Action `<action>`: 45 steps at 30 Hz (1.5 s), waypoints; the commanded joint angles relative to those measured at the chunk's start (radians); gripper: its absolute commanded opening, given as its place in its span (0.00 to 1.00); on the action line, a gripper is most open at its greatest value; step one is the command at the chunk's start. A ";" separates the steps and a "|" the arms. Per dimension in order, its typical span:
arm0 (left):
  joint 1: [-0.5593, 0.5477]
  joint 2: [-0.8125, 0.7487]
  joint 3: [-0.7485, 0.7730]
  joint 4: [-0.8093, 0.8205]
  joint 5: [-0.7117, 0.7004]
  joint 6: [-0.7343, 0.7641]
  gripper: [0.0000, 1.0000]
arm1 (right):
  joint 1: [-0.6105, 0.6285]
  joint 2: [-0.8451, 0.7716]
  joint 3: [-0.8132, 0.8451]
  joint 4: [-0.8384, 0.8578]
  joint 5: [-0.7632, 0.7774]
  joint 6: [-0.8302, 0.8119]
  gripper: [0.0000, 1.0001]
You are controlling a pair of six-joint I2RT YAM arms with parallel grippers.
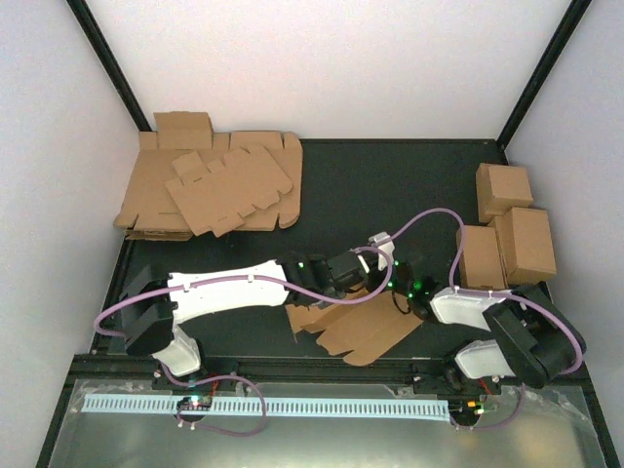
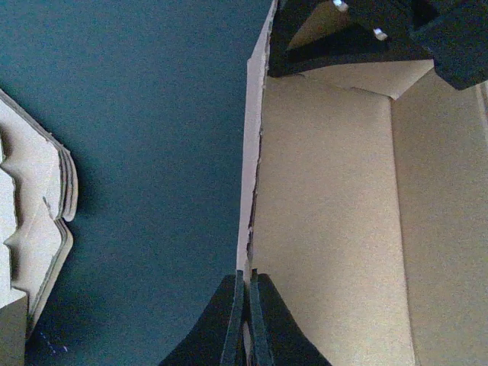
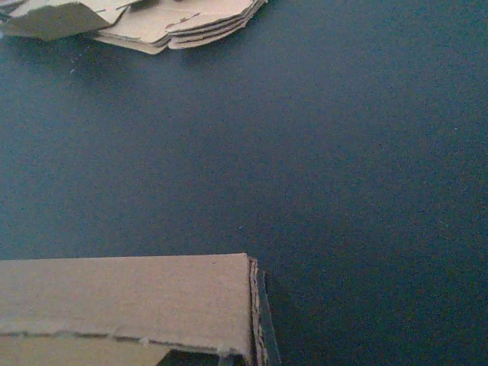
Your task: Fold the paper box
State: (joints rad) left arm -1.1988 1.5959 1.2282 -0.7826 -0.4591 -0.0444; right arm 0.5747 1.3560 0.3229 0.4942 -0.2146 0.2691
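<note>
The paper box (image 1: 356, 331) is a brown die-cut blank lying partly raised near the table's front edge, between both arms. My left gripper (image 2: 247, 278) is shut on one upright side wall of it, with the wide panel (image 2: 335, 229) stretching away to the right. In the top view the left gripper (image 1: 353, 281) and the right gripper (image 1: 388, 285) meet over the blank's far edge. My right gripper (image 3: 255, 305) is shut on a doubled-over flap (image 3: 130, 301); only one thin finger (image 3: 264, 324) shows beside the cardboard edge.
A thick heap of like cardboard blanks (image 1: 210, 185) lies at the back left, also seen as a stack edge (image 2: 34, 206) and a far pile (image 3: 152, 23). Three folded boxes (image 1: 512, 229) stand at the right edge. Dark mat (image 1: 390, 185) lies between them.
</note>
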 commanded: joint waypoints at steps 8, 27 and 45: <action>0.002 -0.036 0.056 -0.026 0.018 -0.008 0.01 | -0.001 -0.047 -0.007 0.008 0.056 -0.001 0.04; 0.001 -0.106 0.022 -0.040 -0.070 0.031 0.02 | 0.000 -0.140 0.019 -0.205 -0.073 0.006 0.58; 0.001 -0.140 0.012 -0.055 -0.062 0.038 0.02 | 0.021 -0.201 0.059 -0.289 -0.071 -0.025 0.59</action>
State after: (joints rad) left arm -1.1965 1.4845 1.2346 -0.8299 -0.5056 -0.0158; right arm 0.5888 1.1854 0.3470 0.2375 -0.2794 0.2638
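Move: My shut left hand still holds the upper edge of the paper box's wall. The box corner lies about 6 cm ahead of my left hand, 6 cm to its right and 4 cm lower, right between my right fingers, which are still closed there. Counted from my right hand, the open lid panel lies some 18 cm straight back and 5 cm lower, and the cardboard stack about 16 cm ahead, 33 cm to the left and 6 cm lower. I open my right fingers to a bit over half and let the box corner go, easing that hand back about 3 cm with a slight turn, so the fingers end up on either side of the wall edge. Keeping its pinch on the wall, my left hand then lifts roughly 4 cm and drifts a little to its left. ##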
